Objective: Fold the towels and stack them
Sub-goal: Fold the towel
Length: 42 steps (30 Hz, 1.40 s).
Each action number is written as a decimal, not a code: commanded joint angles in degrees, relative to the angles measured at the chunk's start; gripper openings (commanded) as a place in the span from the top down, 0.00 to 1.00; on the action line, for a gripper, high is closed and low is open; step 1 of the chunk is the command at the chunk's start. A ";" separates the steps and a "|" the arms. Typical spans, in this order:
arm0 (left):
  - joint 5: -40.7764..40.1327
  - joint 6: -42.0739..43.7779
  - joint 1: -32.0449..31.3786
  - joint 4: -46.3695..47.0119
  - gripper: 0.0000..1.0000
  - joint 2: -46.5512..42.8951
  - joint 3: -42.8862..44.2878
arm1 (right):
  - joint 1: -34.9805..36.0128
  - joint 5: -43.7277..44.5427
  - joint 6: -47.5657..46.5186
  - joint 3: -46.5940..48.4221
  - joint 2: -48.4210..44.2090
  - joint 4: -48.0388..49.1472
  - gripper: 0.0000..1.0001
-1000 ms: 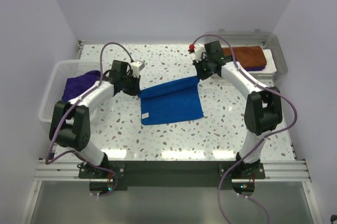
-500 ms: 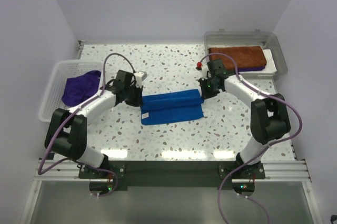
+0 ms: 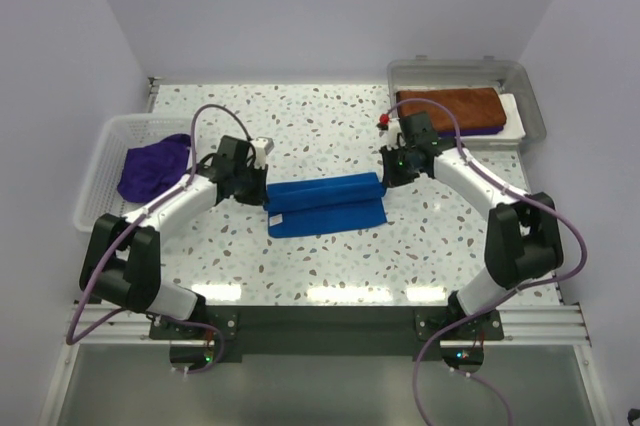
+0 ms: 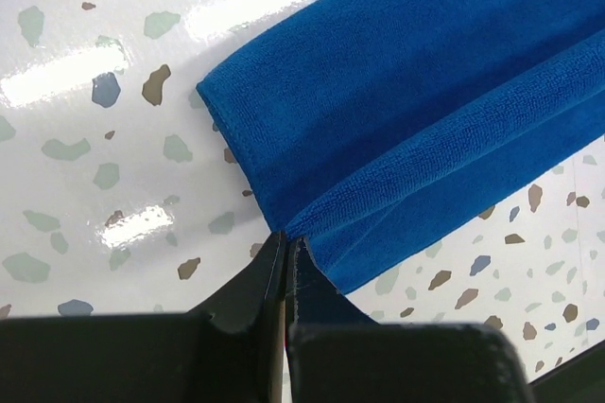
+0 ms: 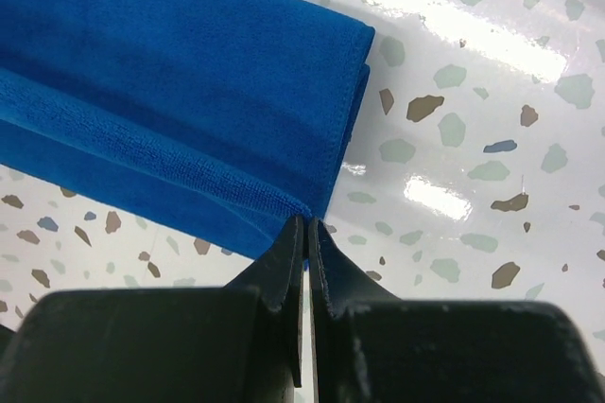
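A royal blue towel [image 3: 326, 208] lies mid-table, its upper layer folded forward over the lower one, which still sticks out at the near side. My left gripper [image 3: 266, 190] is shut on the fold's left corner; in the left wrist view the towel [image 4: 406, 110] meets the closed tips [image 4: 285, 238]. At the right corner my right gripper [image 3: 386, 180] pinches the edge the same way, with its tips [image 5: 307, 221] closed on the towel [image 5: 170, 110]. A deep purple towel [image 3: 152, 166] lies crumpled in the white basket [image 3: 98, 161]. A folded rust-brown towel [image 3: 448, 104] lies over a purple one [image 3: 492, 128] in the grey tray [image 3: 532, 111].
The basket stands at the table's left edge and the grey tray at the back right corner. White walls close in the back and both sides. Speckled tabletop shows around the blue towel.
Both grippers came down and toward the near side with the blue towel's raised far edge, laying it over the lower layer. The towel is now a narrower band.
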 commanded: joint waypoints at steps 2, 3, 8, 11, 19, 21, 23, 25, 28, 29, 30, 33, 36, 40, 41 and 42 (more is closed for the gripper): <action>-1.93 -1.28 0.26 -2.97 1.00 -1.06 0.72 | -0.44 0.79 1.25 -1.37 -3.26 0.24 1.00; -2.10 -1.89 0.26 -2.97 1.00 -1.15 0.46 | -0.44 0.70 1.43 -2.16 -3.17 0.24 1.00; -1.66 -2.86 0.26 -2.18 1.00 -0.45 -1.82 | -0.44 1.05 3.27 -4.62 -2.56 1.38 1.00; -1.67 -3.12 0.26 -2.09 1.00 -0.36 -2.71 | -0.53 0.79 3.98 -6.03 -2.12 1.82 1.00; -0.43 -3.56 -0.26 -1.04 1.00 0.25 -4.29 | -0.44 2.10 4.15 -7.09 -0.97 2.17 1.00; -0.17 -4.00 -0.27 -0.60 1.00 0.69 -4.73 | -0.53 2.37 4.50 -6.83 -0.45 2.17 1.00; -0.17 -4.18 -0.35 -0.42 1.00 1.22 -5.25 | -0.53 2.28 4.68 -6.91 -0.27 2.17 1.00; -0.17 -4.44 -0.53 -0.16 1.00 1.31 -5.69 | -0.53 2.46 4.77 -7.09 -0.27 2.00 1.00; 0.36 -4.62 -0.79 0.28 1.00 0.70 -6.05 | -0.53 2.90 4.86 -7.35 -0.62 1.91 1.00; 0.71 -4.70 -0.79 0.28 1.00 0.26 -6.13 | -0.62 2.98 4.94 -7.35 -0.53 1.82 1.00; 0.88 -4.79 -0.79 0.46 1.00 0.17 -6.31 | -0.53 2.99 5.03 -7.35 -0.53 1.82 1.00; 1.59 -5.14 -0.97 0.46 0.89 -0.45 -6.57 | -0.53 2.28 5.30 -7.35 -0.88 1.73 0.91; 2.73 -5.67 -1.32 -0.07 0.74 -2.20 -6.84 | -0.53 0.53 5.38 -7.79 -2.55 1.38 0.73; 3.17 -7.08 -1.85 -2.43 0.51 -7.03 -5.79 | 0.08 -1.76 6.34 -7.70 -7.20 -0.46 0.68; 2.73 -8.04 -2.02 -2.96 0.47 -9.74 -5.35 | 0.35 -2.11 6.61 -7.53 -8.52 -0.55 0.68; 2.56 -8.57 -2.37 -3.32 0.40 -11.24 -4.39 | 1.05 -2.46 6.96 -7.44 -10.45 -0.38 0.67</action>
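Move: Both hands still hold the blue towel's folded-over far edge by its corners, about 4 cm above the table. The towel's near left corner, where the left hand's edge is going, lies about 5 cm back and 1 cm right of the left hand; the purple towel in the white basket is some 25 cm left and 8 cm ahead of it. From the right hand the near right corner is roughly 5 cm back, straight in line; the brown towel in the tray is about 17 cm right and 18 cm ahead. Back and down, both hands carry the pinched edge over the towel towards its near edge, some 4 cm back for the left and 3 cm for the right and each about 3.5 cm lower, fingers tipping slightly steeper. The right settles and waits low while the left eases on back; then both open, the left wider, letting go of the corners and starting to rise. ##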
